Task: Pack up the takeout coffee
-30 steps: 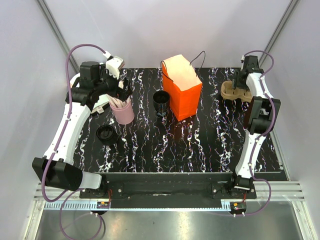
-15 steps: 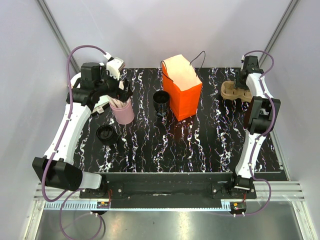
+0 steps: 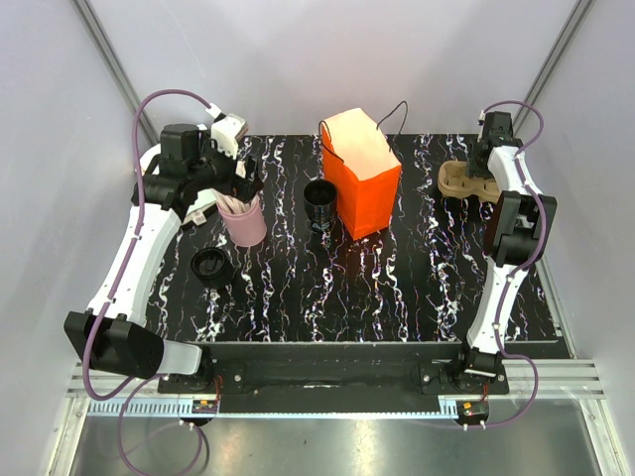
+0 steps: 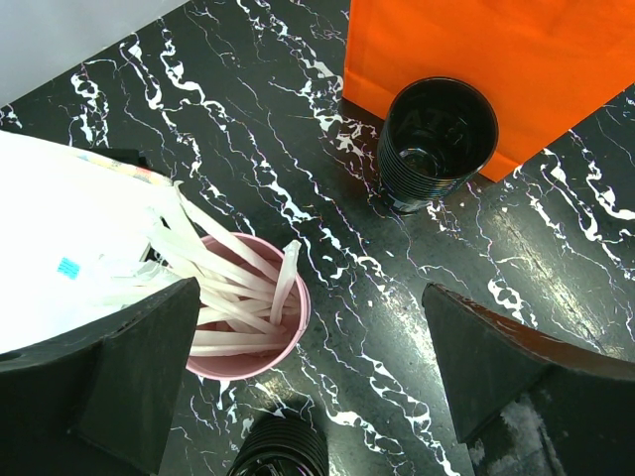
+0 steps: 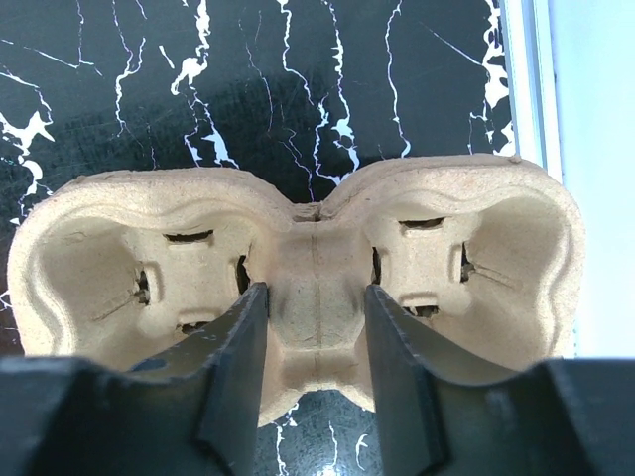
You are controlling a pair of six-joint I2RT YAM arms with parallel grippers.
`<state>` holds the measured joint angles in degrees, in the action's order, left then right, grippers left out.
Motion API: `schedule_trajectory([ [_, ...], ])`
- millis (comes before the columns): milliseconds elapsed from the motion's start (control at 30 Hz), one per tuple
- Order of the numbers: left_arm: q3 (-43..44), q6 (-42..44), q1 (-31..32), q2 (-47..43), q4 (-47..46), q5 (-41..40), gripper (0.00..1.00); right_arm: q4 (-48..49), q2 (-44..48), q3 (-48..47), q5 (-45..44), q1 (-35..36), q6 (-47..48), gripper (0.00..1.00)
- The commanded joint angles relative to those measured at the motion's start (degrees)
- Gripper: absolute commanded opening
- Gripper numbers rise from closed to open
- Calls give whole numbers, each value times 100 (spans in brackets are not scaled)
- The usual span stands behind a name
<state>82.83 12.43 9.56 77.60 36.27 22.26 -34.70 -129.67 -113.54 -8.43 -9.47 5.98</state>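
Note:
The takeout coffee, a small black cup with a dark lid, stands at the front left; only its ribbed top shows at the bottom edge of the left wrist view. My left gripper hangs open and empty above the pink cup of sticks. A lidless black cup stands against the orange bag. At the back right, my right gripper is shut on the middle ridge of a brown cardboard cup carrier.
The black marbled table ends close to the right of the carrier, where a pale edge strip shows. The orange bag has a thin dark cord handle and stands upright mid-table.
The top view shows both arms almost still. The carrier, cups and bag have not moved.

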Motion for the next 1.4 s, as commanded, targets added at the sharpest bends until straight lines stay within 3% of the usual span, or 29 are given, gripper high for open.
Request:
schedule_trajectory([
  [0,-3,-21,37,-166,-296,129,99,69,310,77,-107,-2,70,43],
  [300,-12,-30,37,-167,-305,129,99,60,547,33,-54,-2,53,31],
  [1367,93,-65,142,-158,-305,121,99,-345,864,-265,236,270,-202,32],
])
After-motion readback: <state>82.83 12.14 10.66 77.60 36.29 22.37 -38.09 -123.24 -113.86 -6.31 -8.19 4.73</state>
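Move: Pinched between the right fingers, the upper cup carrier has its middle right at the hand point, only about 1 cm below; a second carrier is nested straight beneath it, some 3 cm below the hand. The orange bag stands about 33 cm to the left and 9 cm nearer, and the black cups about 45 cm left and 18 cm nearer. From the left hand, the upper carrier lies roughly 58 cm right, 17 cm ahead and 22 cm lower. Keeping its pinch on the ridge between the upper carrier's two wells, the right hand waits briefly, then raises the carrier almost straight up about 5.5 cm, away from the nested one below. At that height it levels out and eases some 2 cm left towards the orange bag, grip unchanged and wrist barely tipping up. ##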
